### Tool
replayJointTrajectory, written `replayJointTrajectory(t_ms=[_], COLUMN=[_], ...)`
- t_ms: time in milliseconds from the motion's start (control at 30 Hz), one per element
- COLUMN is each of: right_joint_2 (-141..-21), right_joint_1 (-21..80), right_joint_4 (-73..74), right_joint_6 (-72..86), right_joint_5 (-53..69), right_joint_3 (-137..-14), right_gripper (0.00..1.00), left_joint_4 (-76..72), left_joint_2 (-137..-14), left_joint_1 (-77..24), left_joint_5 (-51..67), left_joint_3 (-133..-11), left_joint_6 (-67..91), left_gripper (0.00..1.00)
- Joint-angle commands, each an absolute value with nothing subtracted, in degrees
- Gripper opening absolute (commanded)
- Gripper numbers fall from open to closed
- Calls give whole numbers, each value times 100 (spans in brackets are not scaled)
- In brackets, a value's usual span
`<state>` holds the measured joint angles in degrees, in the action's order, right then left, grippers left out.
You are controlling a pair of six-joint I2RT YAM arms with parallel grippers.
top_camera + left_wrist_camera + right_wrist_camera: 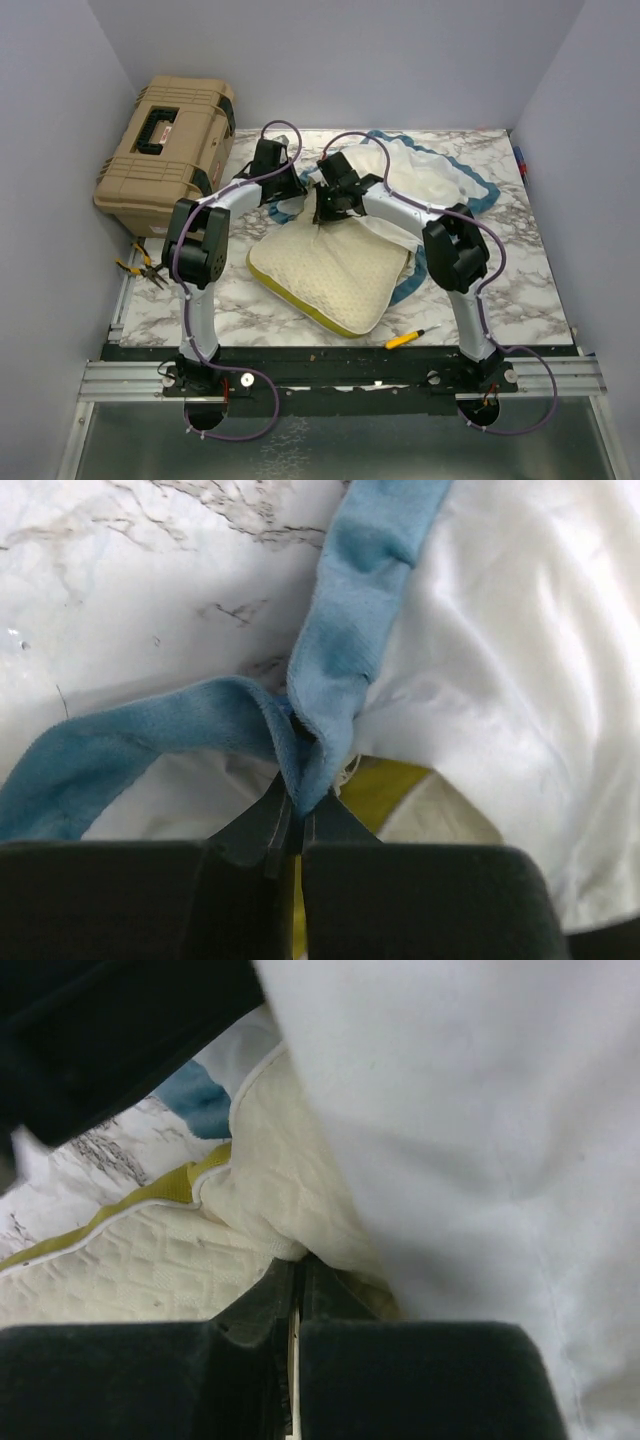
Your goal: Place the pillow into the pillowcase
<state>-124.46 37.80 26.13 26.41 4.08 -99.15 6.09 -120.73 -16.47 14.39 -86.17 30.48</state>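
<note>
The cream quilted pillow (335, 275) lies in the middle of the table, its mustard band toward the front. Behind it spreads the pillowcase (430, 175), white inside up, with blue trim around it. My left gripper (287, 197) is at the pillow's far edge. In the left wrist view it (300, 805) is shut on the pillowcase's blue trim (350, 650), with the pillow's yellow band (385, 790) just beneath. My right gripper (330, 210) is beside it; in the right wrist view it (298, 1260) is shut on a fold of the pillow (270, 1180), under the white pillowcase (450, 1140).
A tan toolbox (165, 150) stands at the back left. Yellow-handled pliers (140, 268) lie at the table's left edge. A yellow-handled tool (410, 338) lies near the front edge, right of the pillow. The marble table (520, 270) ends at grey walls.
</note>
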Motion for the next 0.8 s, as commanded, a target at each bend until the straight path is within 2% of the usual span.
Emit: replayJointTrajectory(t_ms=[0,333,633,767], right_joint_2=[-12500,-12089,-11328,-11070], right_joint_1=[3417,2924,2848,2775], right_joint_4=[2412,2537,2257,2166], right_joint_6=[2475,2287,1929,1965], right_joint_5=[-384,-710,-731,-755], right_joint_3=[-9872,-9787,-9829,-9658], right_gripper=[0,0,0,0], left_joint_4=[486,283,386,431], left_joint_2=[-11243,-9923,-8664,-8462], left_joint_1=[-1608,-1920,-1963,-1976], left_joint_5=[1643,1908,1162,1206], left_joint_3=[-7966,-6692,-5300,-4926], left_joint_6=[3238,3588,3583,3605], left_gripper=[0,0,0,0])
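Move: Some 23 cm back and 5 cm right of the left hand, which already pinches the blue hem of the pillowcase mouth, lies the pillow's middle, slightly lower; the toolbox stands about 28 cm to that hand's left and 2 cm ahead. From the right hand, already gripping a fold of pillow, the middle of the spread pillowcase lies roughly 22 cm right, 8 cm ahead and 4 cm below, the pillow's middle 14 cm back, 2 cm right and slightly lower. Drawing the pinched hem back about 12 cm and lifting it some 7 cm, the left hand pulls the pillowcase mouth over the pillow's far corner towards the pillow's middle. The right hand keeps its grip on the pillow fold, hauls it about 5 cm to the right towards the pillowcase, then raises it nearly 6 cm; both grippers stay shut. ##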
